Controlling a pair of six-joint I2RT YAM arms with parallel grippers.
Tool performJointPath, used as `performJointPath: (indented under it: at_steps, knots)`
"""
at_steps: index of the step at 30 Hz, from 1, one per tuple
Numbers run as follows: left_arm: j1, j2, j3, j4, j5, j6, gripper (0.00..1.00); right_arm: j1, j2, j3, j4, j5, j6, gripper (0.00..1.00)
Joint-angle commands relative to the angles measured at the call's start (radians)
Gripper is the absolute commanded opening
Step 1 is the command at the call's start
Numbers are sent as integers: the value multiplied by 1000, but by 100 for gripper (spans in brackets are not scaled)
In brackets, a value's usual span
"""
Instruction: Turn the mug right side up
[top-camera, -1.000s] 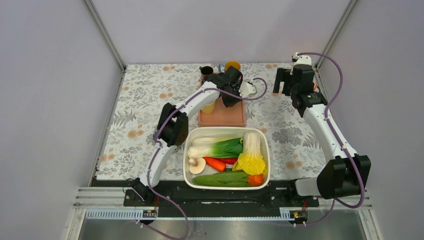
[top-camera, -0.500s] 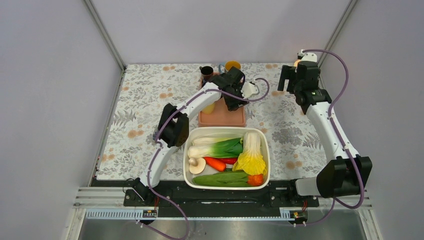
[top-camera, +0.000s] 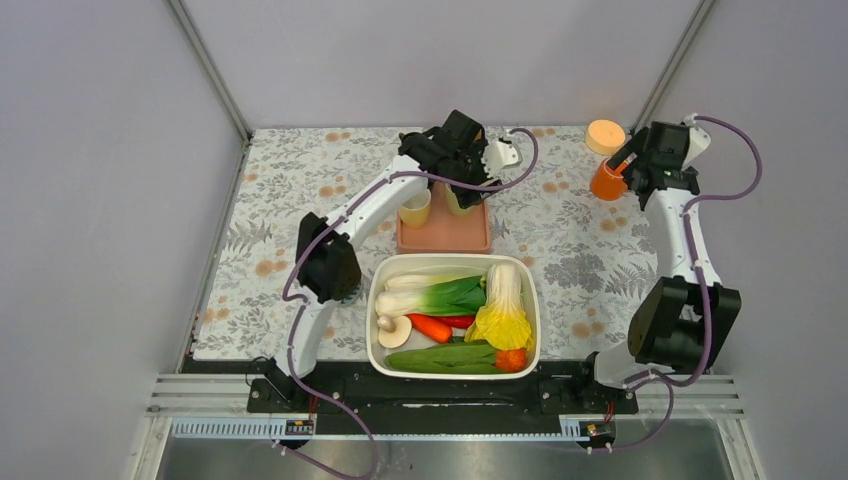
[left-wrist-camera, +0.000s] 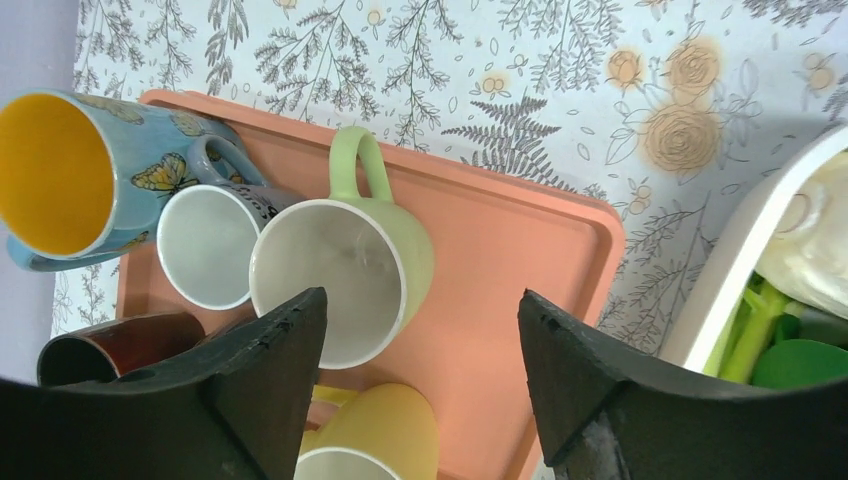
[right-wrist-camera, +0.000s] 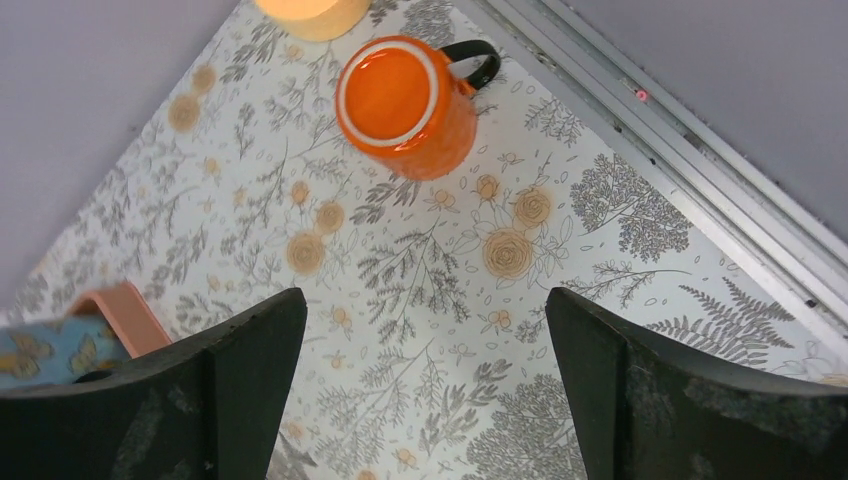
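An orange mug (right-wrist-camera: 405, 105) with a black handle stands mouth down on the flowered cloth at the far right corner, also seen from above as the orange mug (top-camera: 606, 181). My right gripper (right-wrist-camera: 425, 330) hangs open above the cloth, short of that mug, with nothing between its fingers. In the top view the right gripper (top-camera: 632, 165) is right beside it. My left gripper (left-wrist-camera: 422, 320) is open over the pink tray (left-wrist-camera: 520, 270), above an upright light green mug (left-wrist-camera: 345, 275), holding nothing.
On the tray also stand a white mug (left-wrist-camera: 208, 245), a blue butterfly mug (left-wrist-camera: 60, 170), a brown mug (left-wrist-camera: 110, 350) and a yellow mug (left-wrist-camera: 370, 435). A peach cup (top-camera: 605, 133) sits behind the orange mug. A white basin (top-camera: 452, 262) of vegetables lies near the arms.
My left gripper has opened and drawn back from the mugs on the tray. The right arm has swung right toward the back corner, and the orange mug now shows beside it.
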Motion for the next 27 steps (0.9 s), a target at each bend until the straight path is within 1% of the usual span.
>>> performJointPath:
  at_steps: [1,2,4,6,8,10,12,14,16,18,21,25,27]
  knots:
    - [-3,-97,4,1,65,-35,74,-106,66,75,3,-105,237,99]
    - [-2,-106,5,-12,69,-42,74,-113,87,95,3,-102,244,97]
    - [3,-132,-7,-34,75,-57,75,-117,139,144,2,-55,234,97]
    - [9,-157,-18,-62,92,-70,76,-129,195,192,-7,-41,251,97]
    - [17,-177,-27,-102,118,-67,76,-152,251,226,-11,-70,302,94]
    - [25,-202,-50,-133,131,-60,77,-173,305,256,-9,-120,369,90]
    - [31,-227,-86,-142,126,-57,77,-179,360,292,-8,-158,412,86]
    - [39,-246,-120,-143,121,-63,77,-179,421,329,-8,-191,447,85]
    - [50,-256,-140,-142,126,-78,77,-179,463,353,-8,-194,483,84]
    - [61,-266,-153,-141,131,-89,77,-179,498,362,-9,-181,511,80]
    - [67,-276,-162,-142,131,-87,77,-179,549,371,-7,-187,523,73]
    - [76,-279,-158,-143,138,-88,77,-178,599,384,5,-227,487,71]
    - [79,-274,-155,-142,143,-91,77,-179,611,374,14,-243,476,67]
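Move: The orange mug stands upside down, handle to its right, roughly 7 cm ahead of the right hand, 2 cm to its left and some 18 cm lower. From that hand, the yellow sponge is about 18 cm ahead and 1 cm to the left, and the rail along the table's right edge runs about 9 cm to the right, beside the mug. From the left hand, the mug lies about 37 cm to the right, 7 cm ahead and 13 cm lower. Down towards the right side of the upturned orange mug comes the right hand, first swinging right, then forward, then mostly sinking, about 13 cm lower in all. It rolls left side up and turns clockwise, fingers steepening and closing partway; contact can't be seen. The empty left hand withdraws from the green mug, back and left over the tray, about 8 cm. ##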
